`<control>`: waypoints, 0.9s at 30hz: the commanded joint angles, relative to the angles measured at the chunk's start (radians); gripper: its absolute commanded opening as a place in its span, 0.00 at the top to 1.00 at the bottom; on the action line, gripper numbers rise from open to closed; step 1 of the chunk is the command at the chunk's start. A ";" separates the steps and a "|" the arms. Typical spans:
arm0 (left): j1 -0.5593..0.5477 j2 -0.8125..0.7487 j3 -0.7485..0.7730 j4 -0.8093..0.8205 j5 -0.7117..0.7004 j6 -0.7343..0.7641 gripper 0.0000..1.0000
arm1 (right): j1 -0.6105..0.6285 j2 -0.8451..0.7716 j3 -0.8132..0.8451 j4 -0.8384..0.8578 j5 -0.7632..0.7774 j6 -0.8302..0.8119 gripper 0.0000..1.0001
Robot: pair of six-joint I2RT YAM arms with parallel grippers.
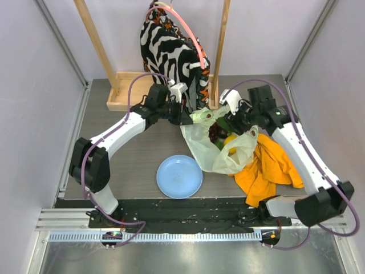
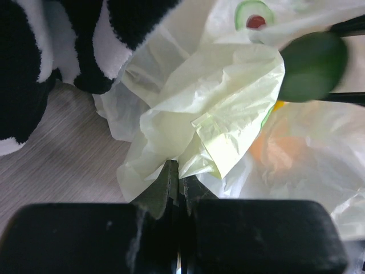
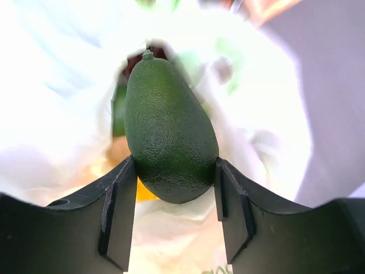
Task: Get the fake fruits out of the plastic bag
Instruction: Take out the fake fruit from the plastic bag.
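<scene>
The pale yellow-green plastic bag (image 1: 201,147) lies crumpled at mid-table, its mouth facing the far side. My left gripper (image 2: 179,168) is shut on a bunched fold of the bag (image 2: 199,108) at its far left edge. My right gripper (image 3: 175,162) reaches into the bag's mouth, and its fingers press both sides of a dark green avocado (image 3: 170,137). That avocado (image 2: 312,65) also shows in the left wrist view at the upper right. A yellow lemon (image 1: 230,141) and a dark purple-brown fruit (image 1: 215,132) lie inside the bag. An orange ball (image 2: 279,145) glows through the film.
A light blue plate (image 1: 179,176) sits near the front, left of the bag. An orange cloth (image 1: 271,165) lies under the right arm. A zebra-patterned garment (image 1: 171,51) hangs on a wooden frame (image 1: 128,91) at the back, just behind both grippers.
</scene>
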 commanded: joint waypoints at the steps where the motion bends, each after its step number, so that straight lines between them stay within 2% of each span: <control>1: -0.005 0.008 0.056 0.045 0.009 -0.003 1.00 | 0.000 -0.077 0.081 -0.124 -0.116 0.046 0.73; 5: -0.005 0.019 0.073 0.045 0.008 -0.007 1.00 | 0.000 -0.099 0.058 -0.118 -0.122 0.091 0.73; 11: -0.005 0.034 0.108 0.042 0.006 -0.007 0.98 | 0.000 -0.120 -0.022 0.012 -0.125 0.134 0.68; 14: 0.003 0.050 0.153 -0.006 0.018 0.000 0.61 | 0.005 -0.094 -0.032 0.061 -0.192 0.157 0.67; 15: 0.012 0.050 0.201 -0.067 0.041 0.037 0.47 | 0.008 -0.073 -0.029 0.070 -0.208 0.169 0.67; 16: 0.024 0.016 0.217 -0.099 0.090 0.055 0.43 | 0.016 -0.065 -0.023 0.073 -0.225 0.170 0.67; 18: 0.070 -0.066 0.175 -0.084 0.150 0.119 0.22 | 0.017 -0.050 -0.014 0.081 -0.240 0.172 0.67; 19: 0.078 -0.164 0.148 -0.066 0.216 0.168 0.17 | 0.017 -0.048 -0.011 0.081 -0.251 0.167 0.67; 22: 0.026 -0.299 0.064 -0.081 0.252 0.389 0.04 | 0.019 -0.056 -0.006 0.066 -0.288 0.144 0.67; 25: -0.048 -0.266 0.073 -0.150 0.242 0.534 0.04 | 0.017 -0.067 -0.011 0.047 -0.323 0.147 0.67; 27: -0.066 -0.222 0.100 -0.145 0.259 0.554 0.06 | 0.019 -0.074 -0.018 0.044 -0.335 0.152 0.67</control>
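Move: The avocado already sits between the right fingers, with the blue plate roughly 18 cm to that hand's left, 20 cm back and 18 cm below. In the open bag underneath, about 14 cm down, grapes lie some 4 cm left and 2 cm back, and a yellow fruit about 2 cm right and 6 cm back. From the left hand, still pinching the bag's rim, the avocado is about 14 cm right, 2 cm back and nearly level. The left hand's pinch on the bag's rim ends: after easing about 2 cm forward, its fingers spread wide and it lifts away some 12 cm, drawing back and a little left, the wrist turning with it. The right keeps its hold on the avocado, bobs up about 5 cm and sinks again while shifting back, then carries it left over the bag mouth, rolling left side up. ##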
